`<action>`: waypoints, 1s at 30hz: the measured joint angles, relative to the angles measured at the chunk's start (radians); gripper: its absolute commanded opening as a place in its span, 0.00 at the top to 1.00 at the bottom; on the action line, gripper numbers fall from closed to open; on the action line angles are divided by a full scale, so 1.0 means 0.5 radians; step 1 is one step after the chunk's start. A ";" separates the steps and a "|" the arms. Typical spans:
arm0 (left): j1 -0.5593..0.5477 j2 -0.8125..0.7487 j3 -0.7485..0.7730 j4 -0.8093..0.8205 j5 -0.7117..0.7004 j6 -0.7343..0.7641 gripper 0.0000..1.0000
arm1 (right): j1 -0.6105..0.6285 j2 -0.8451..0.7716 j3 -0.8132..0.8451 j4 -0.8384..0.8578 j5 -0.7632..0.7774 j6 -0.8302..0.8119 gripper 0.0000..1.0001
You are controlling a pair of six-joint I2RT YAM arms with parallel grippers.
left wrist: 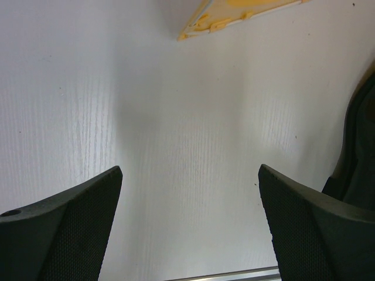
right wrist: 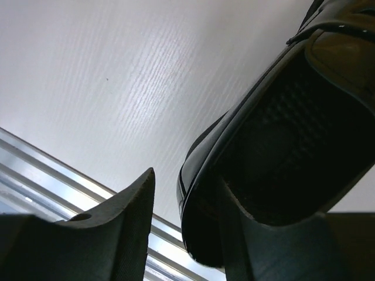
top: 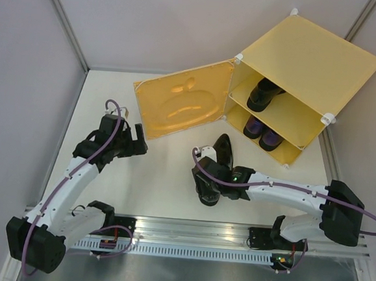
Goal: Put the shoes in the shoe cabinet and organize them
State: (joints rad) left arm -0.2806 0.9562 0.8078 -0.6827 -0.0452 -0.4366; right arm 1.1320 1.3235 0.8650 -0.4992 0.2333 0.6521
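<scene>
A black shoe point(top: 221, 149) lies on the white table in front of the shoe cabinet point(top: 305, 52), toe towards it. My right gripper point(top: 209, 184) is at its heel. In the right wrist view one finger sits inside the shoe point(right wrist: 234, 146) and the other finger point(right wrist: 126, 222) stands outside the heel wall with a thin gap, so the right gripper point(right wrist: 187, 181) is open around the heel. Another black shoe point(top: 264, 94) stands on the upper shelf, and a dark purple pair point(top: 261, 132) on the lower level. My left gripper point(top: 138, 138) point(left wrist: 190, 170) is open and empty above bare table.
The cabinet's yellow door point(top: 181, 104) stands wide open to the left, its corner point(left wrist: 222, 20) showing in the left wrist view. A metal rail point(top: 233, 232) runs along the near table edge. Grey walls close the left and back sides.
</scene>
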 measured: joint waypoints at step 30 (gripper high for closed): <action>0.039 -0.094 -0.019 0.053 -0.274 0.079 0.00 | 0.002 -0.066 0.611 -0.622 0.168 0.031 0.99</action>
State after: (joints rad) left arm -0.2611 0.9092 0.7982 -0.6559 -0.1822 -0.3969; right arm 1.1328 1.2903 1.1706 -0.8101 0.3172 0.6674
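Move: The black shoe on the table has its middle about 5 cm ahead of the right hand, 4 cm to its right and 5 cm below, the heel rim's left side between the open fingers. The two purple shoes in the cabinet are some 19 cm ahead and 19 cm right; the open cabinet door is roughly 19 cm ahead and 7 cm left. From the left hand the black shoe is about 27 cm right, 6 cm back, 10 cm down. Right hand sinks 3 cm, pinches the black shoe's heel rim, lifts some 11 cm; left drifts 3 cm left. ##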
